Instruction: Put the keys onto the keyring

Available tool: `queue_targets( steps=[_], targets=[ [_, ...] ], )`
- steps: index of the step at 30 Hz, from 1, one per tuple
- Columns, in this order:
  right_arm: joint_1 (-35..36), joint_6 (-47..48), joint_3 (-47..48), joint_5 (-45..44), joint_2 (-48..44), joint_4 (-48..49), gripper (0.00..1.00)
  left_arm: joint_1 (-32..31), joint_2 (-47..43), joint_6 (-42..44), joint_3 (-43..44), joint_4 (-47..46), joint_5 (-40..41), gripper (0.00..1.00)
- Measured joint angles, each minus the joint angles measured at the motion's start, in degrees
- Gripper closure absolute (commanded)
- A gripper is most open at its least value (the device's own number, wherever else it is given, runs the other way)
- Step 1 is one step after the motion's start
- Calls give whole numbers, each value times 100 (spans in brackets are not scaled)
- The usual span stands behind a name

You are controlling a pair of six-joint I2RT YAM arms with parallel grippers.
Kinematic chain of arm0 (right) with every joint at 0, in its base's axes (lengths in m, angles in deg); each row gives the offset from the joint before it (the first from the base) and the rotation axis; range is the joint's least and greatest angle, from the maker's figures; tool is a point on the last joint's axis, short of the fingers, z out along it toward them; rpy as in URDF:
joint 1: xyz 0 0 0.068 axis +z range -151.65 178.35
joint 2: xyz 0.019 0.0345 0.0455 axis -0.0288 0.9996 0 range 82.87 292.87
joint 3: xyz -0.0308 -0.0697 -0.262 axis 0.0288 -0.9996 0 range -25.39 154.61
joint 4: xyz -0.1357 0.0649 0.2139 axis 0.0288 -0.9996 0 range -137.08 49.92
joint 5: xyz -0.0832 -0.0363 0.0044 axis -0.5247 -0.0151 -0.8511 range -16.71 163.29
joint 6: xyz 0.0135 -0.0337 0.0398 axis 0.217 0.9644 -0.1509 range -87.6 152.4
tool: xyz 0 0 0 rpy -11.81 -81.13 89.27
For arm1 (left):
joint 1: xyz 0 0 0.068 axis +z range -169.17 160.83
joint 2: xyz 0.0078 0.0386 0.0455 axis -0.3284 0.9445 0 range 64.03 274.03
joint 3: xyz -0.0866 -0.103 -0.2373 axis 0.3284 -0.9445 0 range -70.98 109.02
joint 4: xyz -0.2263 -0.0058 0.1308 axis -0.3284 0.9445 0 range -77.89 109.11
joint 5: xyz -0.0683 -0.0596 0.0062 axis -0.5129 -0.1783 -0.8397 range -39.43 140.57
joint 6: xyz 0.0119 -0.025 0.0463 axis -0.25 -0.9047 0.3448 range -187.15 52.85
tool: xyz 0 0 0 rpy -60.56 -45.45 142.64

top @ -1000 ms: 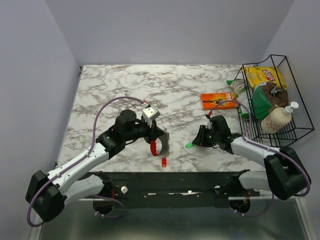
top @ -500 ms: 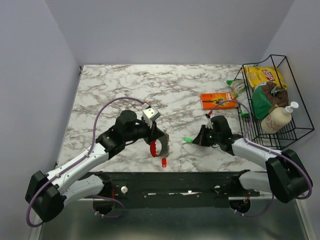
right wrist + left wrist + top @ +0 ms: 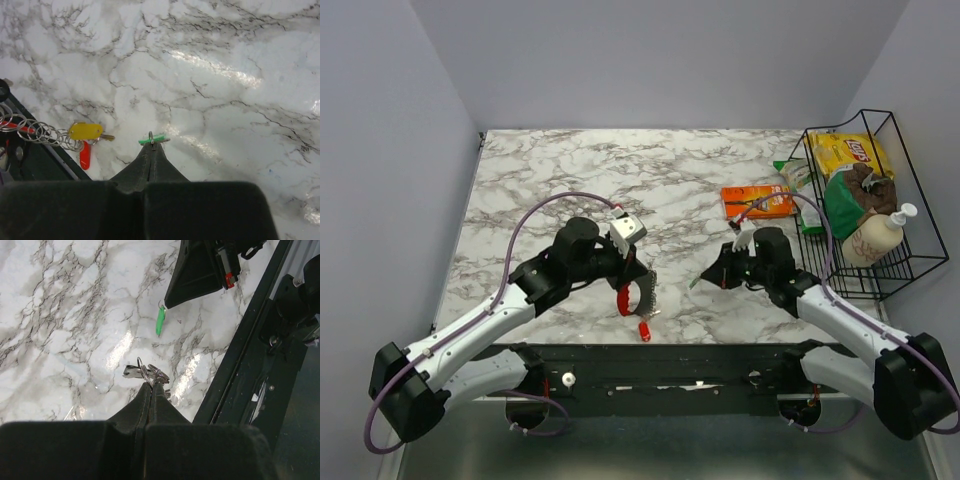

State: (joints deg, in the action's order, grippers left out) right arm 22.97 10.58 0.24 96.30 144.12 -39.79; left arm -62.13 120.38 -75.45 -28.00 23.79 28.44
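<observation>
My left gripper [image 3: 632, 287] is shut on the keyring [image 3: 146, 373], a cluster of thin silver loops at its fingertips. A red key [image 3: 643, 330] hangs below it, and the right wrist view also shows a yellow key [image 3: 85, 131] beside the red key [image 3: 85, 155] on the loops. My right gripper [image 3: 708, 280] is shut on the green key [image 3: 154, 140], pinching it by the small ring at its head. In the left wrist view the green key [image 3: 160, 321] hangs from the right fingertips [image 3: 172, 300], a short way from the keyring.
An orange flat packet [image 3: 757, 200] lies behind the right arm. A black wire basket [image 3: 920, 262] with a chip bag and a soap bottle stands at the right edge. A black rail [image 3: 670, 358] runs along the table's near edge.
The right gripper has shut on the green key, and its arm has risen, lifting the key off the table. The left arm has shifted slightly, still holding the keyring.
</observation>
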Motion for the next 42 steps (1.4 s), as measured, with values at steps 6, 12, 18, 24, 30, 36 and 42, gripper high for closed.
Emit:
queue_targets(
  steps=[6,12,18,24,30,36,42],
  targets=[
    [0,686,343,474,-455,-372,99,-127,17,251,374,479,136,100],
    [24,1189,940,997,-778,-756,100,-321,179,505,664,887,236,100],
    [310,1569,1593,1486,-800,-916,100,-507,291,741,721,1137,247,100],
    [850,1943,2087,1740,-234,-1110,100,-612,310,872,728,1141,243,100],
    [1298,2218,2190,1779,267,-1283,100,-708,424,892,754,1106,208,100],
    [1408,2247,2190,1980,267,-1134,100,-743,435,887,754,935,164,100],
    [1445,2245,2190,2127,284,-979,100,-750,479,883,754,758,74,100]
  ],
)
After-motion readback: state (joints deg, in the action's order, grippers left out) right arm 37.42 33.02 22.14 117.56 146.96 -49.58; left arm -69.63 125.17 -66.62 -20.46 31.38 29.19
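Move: The right hand already pinches the green key; the keyring's end, held in the left fingers, lies about 13 cm to its left, 3 cm back and 11 cm higher. On the keyring, one red key hangs some 12 cm back, 13 cm left and 3 cm below the right hand; a second red key hangs 7 cm back, 18 cm left and 5 cm above. From the left hand, the green key is about 12 cm right, 3 cm ahead and 13 cm below. Right hand lifts the green key about 13 cm, leftward and back; left eases the keyring rightward towards it. ##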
